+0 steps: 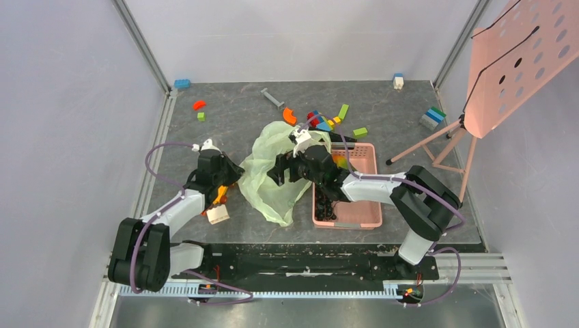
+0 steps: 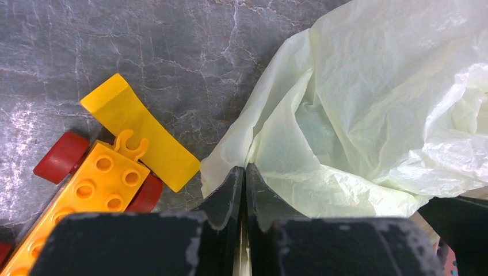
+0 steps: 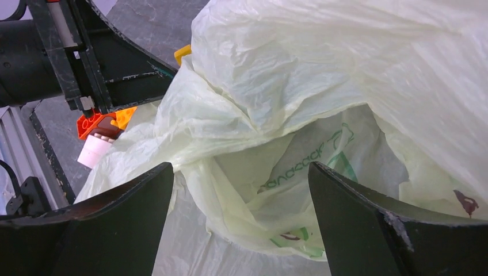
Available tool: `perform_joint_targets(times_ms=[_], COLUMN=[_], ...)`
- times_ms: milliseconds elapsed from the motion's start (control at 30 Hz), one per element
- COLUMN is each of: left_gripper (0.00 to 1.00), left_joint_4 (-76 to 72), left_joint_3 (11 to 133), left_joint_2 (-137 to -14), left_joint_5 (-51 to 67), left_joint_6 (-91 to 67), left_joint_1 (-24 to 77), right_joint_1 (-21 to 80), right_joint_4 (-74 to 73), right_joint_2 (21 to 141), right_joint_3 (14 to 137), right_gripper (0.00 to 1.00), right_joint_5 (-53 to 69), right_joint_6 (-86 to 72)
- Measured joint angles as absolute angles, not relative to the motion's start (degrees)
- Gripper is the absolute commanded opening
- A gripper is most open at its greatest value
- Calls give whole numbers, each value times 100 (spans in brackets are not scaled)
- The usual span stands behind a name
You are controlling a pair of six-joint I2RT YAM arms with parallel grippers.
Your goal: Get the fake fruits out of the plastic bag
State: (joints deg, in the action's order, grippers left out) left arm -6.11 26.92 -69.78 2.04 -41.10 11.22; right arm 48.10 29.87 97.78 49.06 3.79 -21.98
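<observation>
The pale green plastic bag (image 1: 270, 174) lies crumpled mid-table, left of the pink basket (image 1: 365, 205). My left gripper (image 1: 235, 176) is shut on the bag's left edge; in the left wrist view the jaws (image 2: 245, 172) pinch a thin fold of the bag (image 2: 368, 103). My right gripper (image 1: 278, 171) is open above the bag's mouth. In the right wrist view its fingers (image 3: 132, 213) spread wide over the open bag (image 3: 288, 103), whose inside shows green print and no fruit. A dark bunch like grapes (image 1: 326, 206) lies in the basket. An orange-and-green fruit at the back of the basket is partly hidden by my right arm.
A yellow toy car and curved yellow block (image 2: 138, 138) lie by my left gripper, with a white block (image 1: 218, 215) nearby. Coloured blocks (image 1: 328, 119) are scattered behind the bag. A pink perforated stand (image 1: 519, 61) on a tripod is at the right.
</observation>
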Motion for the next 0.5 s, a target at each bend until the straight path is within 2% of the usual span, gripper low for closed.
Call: perform_joint_targets(times_ms=[233, 300, 400, 500], left_gripper=[32, 33, 40, 42], left_joint_4=[-602, -604, -604, -600], left_joint_3=[2783, 2845, 2923, 2978], left_joint_2=[-6829, -6820, -6820, -6820], left_joint_5=[158, 158, 152, 99], left_joint_6=[-4257, -4285, -4327, -4383], left_joint_1=[1120, 1122, 1120, 1122], right_joint_1=[4810, 4810, 4807, 4803], right_joint_4=[2495, 2416, 2217, 2038], right_joint_2=[9778, 9778, 9778, 9778], right_joint_3=[5196, 5216, 5216, 5216], right_gripper=[60, 51, 44, 44], right_joint_5=[93, -30, -224, -370], right_joint_6=[-2115, -2069, -1988, -1883])
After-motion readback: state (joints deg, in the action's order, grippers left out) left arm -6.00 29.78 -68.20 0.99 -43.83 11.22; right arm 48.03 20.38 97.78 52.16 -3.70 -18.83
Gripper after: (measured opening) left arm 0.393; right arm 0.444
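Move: In the left fingers is the left edge of the plastic bag; the bag's middle lies about 11 cm to that hand's right, level with it. A yellow arch block is some 4 cm to its left, and the toy truck about 6 cm left and 6 cm nearer the base. From the right hand the bag's middle is roughly 1 cm ahead, 2 cm right and 6 cm below, with the basket about 20 cm right and 3 cm back. Letting go of the bag's left edge, the left fingers part and the hand lifts about 3 cm, easing forward a little. Over the crumpled bag, the right hand first goes slightly forward, then swings right about 2 cm and sinks a little, its fingertips dipping and turning clockwise some 10 degrees while its wide-open fingers close to about half. ##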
